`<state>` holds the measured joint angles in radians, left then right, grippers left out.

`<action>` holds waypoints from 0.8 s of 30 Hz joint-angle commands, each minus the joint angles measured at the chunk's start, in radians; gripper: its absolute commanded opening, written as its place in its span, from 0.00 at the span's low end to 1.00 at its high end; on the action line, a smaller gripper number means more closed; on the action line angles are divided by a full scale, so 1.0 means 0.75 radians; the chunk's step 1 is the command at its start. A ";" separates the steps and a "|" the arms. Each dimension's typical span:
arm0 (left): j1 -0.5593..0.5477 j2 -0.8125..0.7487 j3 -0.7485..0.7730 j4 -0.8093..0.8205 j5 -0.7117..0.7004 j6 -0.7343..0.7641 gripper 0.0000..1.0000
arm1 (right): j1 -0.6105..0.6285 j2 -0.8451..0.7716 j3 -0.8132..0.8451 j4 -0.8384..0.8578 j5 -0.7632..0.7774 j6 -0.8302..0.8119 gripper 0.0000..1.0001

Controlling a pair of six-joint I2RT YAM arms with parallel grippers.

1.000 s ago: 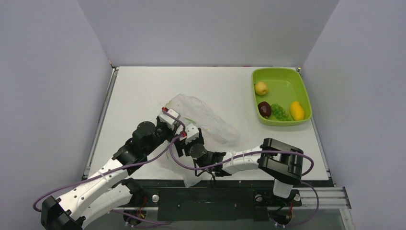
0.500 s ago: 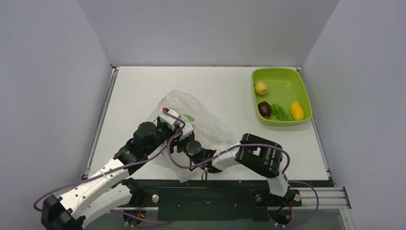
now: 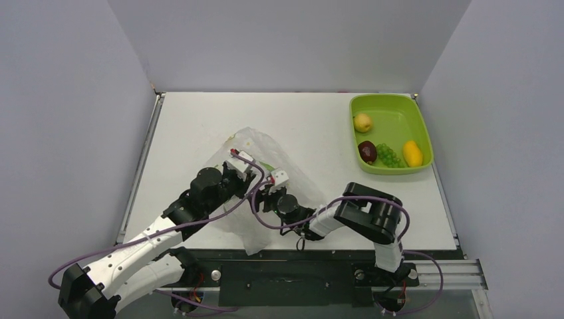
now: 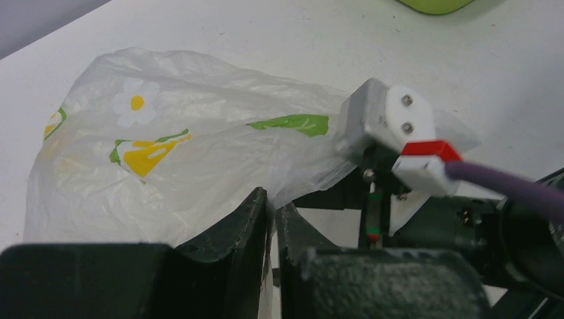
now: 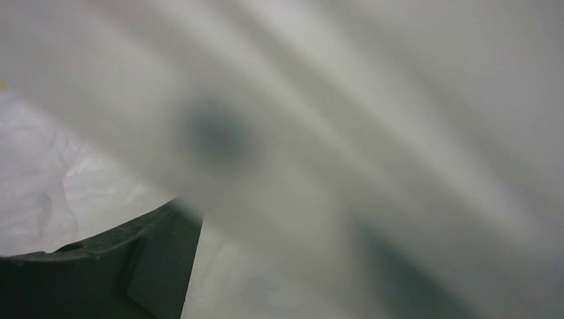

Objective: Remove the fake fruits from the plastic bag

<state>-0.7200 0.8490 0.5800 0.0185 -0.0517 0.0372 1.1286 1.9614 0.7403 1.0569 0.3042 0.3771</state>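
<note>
The plastic bag [image 3: 261, 154], clear film with flower prints, lies crumpled at the table's near middle. It also fills much of the left wrist view [image 4: 166, 153]. My left gripper [image 3: 245, 174] [image 4: 273, 203] is shut on a fold of the bag's film. My right gripper [image 3: 262, 194] reaches into the bag beside it. In the right wrist view film covers the lens; one finger [image 5: 106, 266] shows at lower left, well off centre, so the jaws stand apart. No fruit shows in the bag. Four fake fruits lie in the tray: yellow [image 3: 362, 122], dark red [image 3: 367, 150], green [image 3: 388, 156], yellow-orange [image 3: 412, 153].
The lime-green tray [image 3: 399, 109] stands at the back right of the table. The right arm's elbow [image 3: 370, 212] lies low over the near right of the table. The right wrist's white camera block [image 4: 389, 123] sits close beside my left jaws. Grey walls enclose three sides.
The right wrist pushed left under the bag, then shifted back right. The left gripper moved slightly right with the film, and the bag's near side has spread out wider.
</note>
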 commanded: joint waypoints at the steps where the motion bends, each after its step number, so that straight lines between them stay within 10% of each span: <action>1: -0.012 0.002 0.106 -0.073 -0.004 -0.028 0.18 | -0.040 -0.233 -0.139 0.057 0.004 0.066 0.72; 5: -0.012 -0.036 0.128 -0.148 -0.022 -0.037 0.36 | -0.054 -0.255 -0.167 0.060 -0.024 0.081 0.72; 19: -0.008 -0.344 0.527 -0.840 -0.316 -0.536 0.48 | -0.067 -0.215 -0.078 0.002 -0.077 0.163 0.71; 24: 0.003 -0.270 0.609 -1.044 -0.783 -0.786 0.48 | -0.084 -0.207 -0.052 -0.036 -0.124 0.170 0.71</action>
<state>-0.7250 0.5705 0.9810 -0.5953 -0.3641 -0.3771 1.0824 1.7966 0.6613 1.0149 0.2523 0.4786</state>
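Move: The left hand still pinches a fold of the plastic bag between its shut fingertips; the dark fruit in the bag lies roughly 16 cm below it, about 4 cm to its left and level with it fore and aft. From the right hand, open among the bag's folds, that fruit is some 3 cm to the left, about 1 cm ahead and 3 cm lower, while the middle of the spread bag lies about 5 cm to the right, 1 cm ahead and 3 cm lower. The left fingers open to about half and let go of the bag, then that hand climbs some 12 cm while swinging about 9 cm left and 5 cm back, away from the bag and the right gripper, turning about 20 degrees counter-clockwise with its left side dipping. The right hand, fingers kept wide open and film still draped over its wrist, slips about 4 cm right, away from the dark fruit, and rises as much, then eases back left a centimetre or two, staying among the folds. ##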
